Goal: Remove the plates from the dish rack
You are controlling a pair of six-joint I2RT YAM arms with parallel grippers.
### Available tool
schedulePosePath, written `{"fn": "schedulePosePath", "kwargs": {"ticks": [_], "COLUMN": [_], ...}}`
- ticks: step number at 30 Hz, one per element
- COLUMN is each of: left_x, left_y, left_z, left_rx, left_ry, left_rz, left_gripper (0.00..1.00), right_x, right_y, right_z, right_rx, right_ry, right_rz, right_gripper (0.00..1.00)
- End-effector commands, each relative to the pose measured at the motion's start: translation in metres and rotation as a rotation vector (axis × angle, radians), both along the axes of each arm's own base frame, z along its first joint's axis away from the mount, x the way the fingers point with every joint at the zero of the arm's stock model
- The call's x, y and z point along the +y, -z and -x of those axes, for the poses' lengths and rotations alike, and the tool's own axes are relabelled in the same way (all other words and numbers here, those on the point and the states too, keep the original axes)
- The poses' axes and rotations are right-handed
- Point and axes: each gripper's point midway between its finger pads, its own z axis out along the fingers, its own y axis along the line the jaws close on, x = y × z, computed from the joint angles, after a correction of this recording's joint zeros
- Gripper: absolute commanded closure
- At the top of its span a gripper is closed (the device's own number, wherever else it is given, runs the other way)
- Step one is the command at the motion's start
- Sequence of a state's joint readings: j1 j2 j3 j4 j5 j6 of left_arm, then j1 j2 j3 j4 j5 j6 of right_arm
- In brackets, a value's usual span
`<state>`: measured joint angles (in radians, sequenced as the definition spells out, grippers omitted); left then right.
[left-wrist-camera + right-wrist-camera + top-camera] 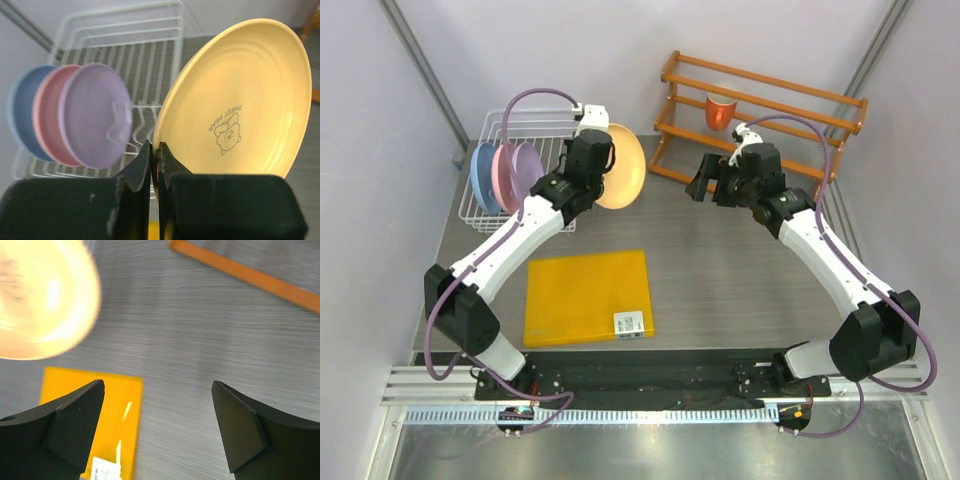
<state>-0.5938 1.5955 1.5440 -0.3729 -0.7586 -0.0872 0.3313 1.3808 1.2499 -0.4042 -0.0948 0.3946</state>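
Observation:
My left gripper point(155, 150) is shut on the lower rim of the orange-yellow plate point(240, 100), which it holds on edge in the air just right of the dish rack point(125, 40). From above, that plate point(623, 168) hangs beside the white wire dish rack point(520, 122). Three plates stand upright in the rack's left end: light blue point(478, 178), pink point(504, 172) and lilac purple point(528, 166). My right gripper point(703, 185) is open and empty above the table, right of the held plate. In the right wrist view the right gripper point(158, 385) frames bare table, with the plate point(40, 295) blurred at upper left.
A square yellow-orange mat point(585, 295) with a white label lies flat on the table in front of the arms. An orange wooden stepped shelf point(770, 115) stands at the back right with a red cup point(720, 112) on it. Walls close in on both sides.

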Motion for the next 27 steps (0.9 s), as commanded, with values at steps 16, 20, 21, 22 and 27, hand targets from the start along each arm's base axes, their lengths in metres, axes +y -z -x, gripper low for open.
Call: {"fn": "schedulePosePath", "kwargs": {"ticks": [16,20,21,22,27], "left_x": [-0.091,-0.093,-0.095,-0.095,-0.091], "left_y": [0.040,0.037,0.036,0.034,0.044], "left_z": [0.045,0.049,0.051,0.051,0.052], "left_rx": [0.178,0.169,0.170,0.165,0.167], "left_ry": [0.343,0.365,0.376,0.380,0.361], "left_rz": [0.533,0.558,0.564,0.571,0.557], "left_gripper": [1.00,1.00,1.00,1.00,0.90], "right_x": [0.040,0.042,0.044,0.046,0.040], "right_y": [0.052,0.070,0.073,0.074,0.078], "right_z": [0.001,0.002,0.003,0.003,0.006], "right_rx": [0.077,0.119,0.126,0.131,0.126], "right_ry": [-0.033,-0.038,-0.049,-0.059,-0.035], "right_rz": [-0.169,-0.161,-0.161,-0.167,-0.157], "right_gripper": [0.10,0.36,0.63,0.78,0.99]}}
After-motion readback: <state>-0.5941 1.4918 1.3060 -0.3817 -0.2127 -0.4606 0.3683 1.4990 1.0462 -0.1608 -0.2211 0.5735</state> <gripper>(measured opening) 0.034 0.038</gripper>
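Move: The left hand already pinches the rim of the yellow plate; the plate's middle lies about 4 cm ahead, 6 cm right and 6 cm below it. From the open right hand, that plate is some 22 cm left, 8 cm ahead and about level. The purple plate in the dish rack stands roughly 19 cm left, 5 cm ahead and 17 cm below the left hand. The wooden rack's middle is about 18 cm ahead, 15 cm right and 12 cm below the right hand. Swinging right, down and back, about 8 cm right, 8 down and 6 back, the left hand carries the held plate from the dish rack towards the right hand, rolling some 30 degrees so its left side drops and the plate flattens. The right hand eases about 4 cm left, then sinks some 8 cm and shuts its fingers, pinching the plate's right rim. ##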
